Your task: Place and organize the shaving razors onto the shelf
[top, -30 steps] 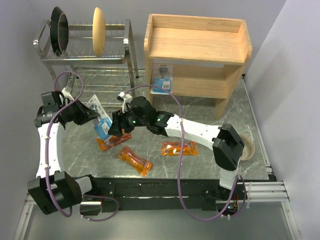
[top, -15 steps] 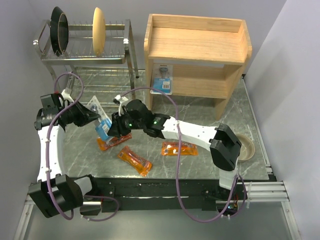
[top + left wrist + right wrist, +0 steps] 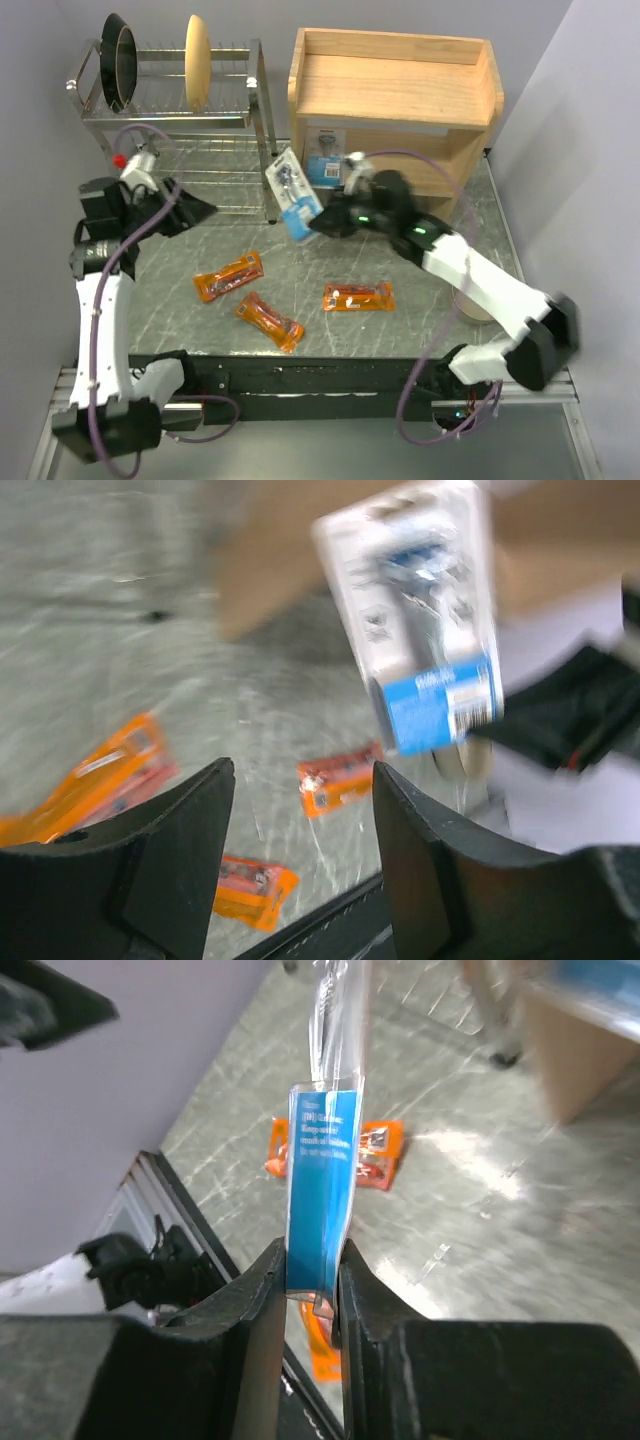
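My right gripper (image 3: 318,222) (image 3: 312,1278) is shut on the lower blue end of a blue-and-white razor card (image 3: 292,190) (image 3: 324,1185), held in the air in front of the wooden shelf (image 3: 395,95). The left wrist view shows that card (image 3: 420,620) too. Another razor card (image 3: 325,157) stands on the shelf's lower tier. Three orange razor packets (image 3: 228,276) (image 3: 269,320) (image 3: 358,297) lie on the table. My left gripper (image 3: 203,210) (image 3: 300,825) hangs open and empty to the left, well apart from the card.
A chrome dish rack (image 3: 170,95) with a dark pan and a tan plate stands at the back left. A round dish (image 3: 495,295) lies at the right, partly behind my right arm. The black base rail (image 3: 320,375) runs along the near edge.
The left gripper opened, let go of the razor card and rose. The right gripper closed on the card and carried it up and right toward the shelf.
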Controlling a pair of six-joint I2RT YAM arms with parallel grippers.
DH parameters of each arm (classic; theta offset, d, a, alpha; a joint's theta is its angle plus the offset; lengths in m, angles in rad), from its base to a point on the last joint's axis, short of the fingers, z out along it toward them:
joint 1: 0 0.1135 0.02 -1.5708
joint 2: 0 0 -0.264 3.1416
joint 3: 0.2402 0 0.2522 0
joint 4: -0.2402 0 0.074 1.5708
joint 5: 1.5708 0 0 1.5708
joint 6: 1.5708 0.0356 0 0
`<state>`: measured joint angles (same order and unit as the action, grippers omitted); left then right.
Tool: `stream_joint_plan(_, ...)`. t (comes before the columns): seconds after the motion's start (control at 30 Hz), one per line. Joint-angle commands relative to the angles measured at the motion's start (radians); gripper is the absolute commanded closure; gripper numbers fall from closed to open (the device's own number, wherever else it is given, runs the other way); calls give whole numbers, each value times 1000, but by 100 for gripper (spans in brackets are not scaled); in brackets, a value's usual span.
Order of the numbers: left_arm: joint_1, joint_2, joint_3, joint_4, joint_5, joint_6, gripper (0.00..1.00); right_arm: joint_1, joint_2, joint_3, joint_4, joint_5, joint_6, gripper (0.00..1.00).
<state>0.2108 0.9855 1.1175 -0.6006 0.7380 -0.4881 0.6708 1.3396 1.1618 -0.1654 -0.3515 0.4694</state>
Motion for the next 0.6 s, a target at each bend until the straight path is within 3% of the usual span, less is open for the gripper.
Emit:
stream_joint_plan(0.0,-132,-13,2,76,46,156,39,-135,-221,-102,-48,-194,-78,98)
stream_joint_plan(0.1,-206,54,50,53,40,225,42,-267,-357,-204,-57,-327,-152,93)
stream_joint_plan(0.23,-375,157,148,16,-8,327,52,-497,-459,-318,-60,-414,-48,92)
stream_joint_plan(0.33,-502,232,209,-1,-48,382,57,-626,-473,-364,1,-469,50,88)
stream_joint_plan(0.57,-806,386,294,-5,-130,442,62,-778,-407,-401,214,-512,247,86)
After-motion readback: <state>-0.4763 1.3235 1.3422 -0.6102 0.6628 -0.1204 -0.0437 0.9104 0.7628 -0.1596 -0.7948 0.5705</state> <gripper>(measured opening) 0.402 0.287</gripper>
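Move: My right hand holds the blue-and-white razor pack. It is bound for the free spot on the shelf's lower board, some 20 cm ahead, 14 cm to the right and 5 cm lower. The first razor pack stands there about 13 cm to the left of that spot. The right-hand orange packet lies 26 cm below my right hand, 9 cm to its right and about level with it. From my empty left hand the spot is roughly 20 cm ahead, 38 cm right, 8 cm lower. Keeping my pinch on the razor pack, I sweep my right hand about 19 cm to the right across the shelf front, bowing slightly back and up before sinking again, and turn the wrist clockwise so the fingers point more forward. My empty left hand follows rightwards some 18 cm towards the shelf's left upright, swinging about 45 degrees clockwise and partly closing its fingers. ##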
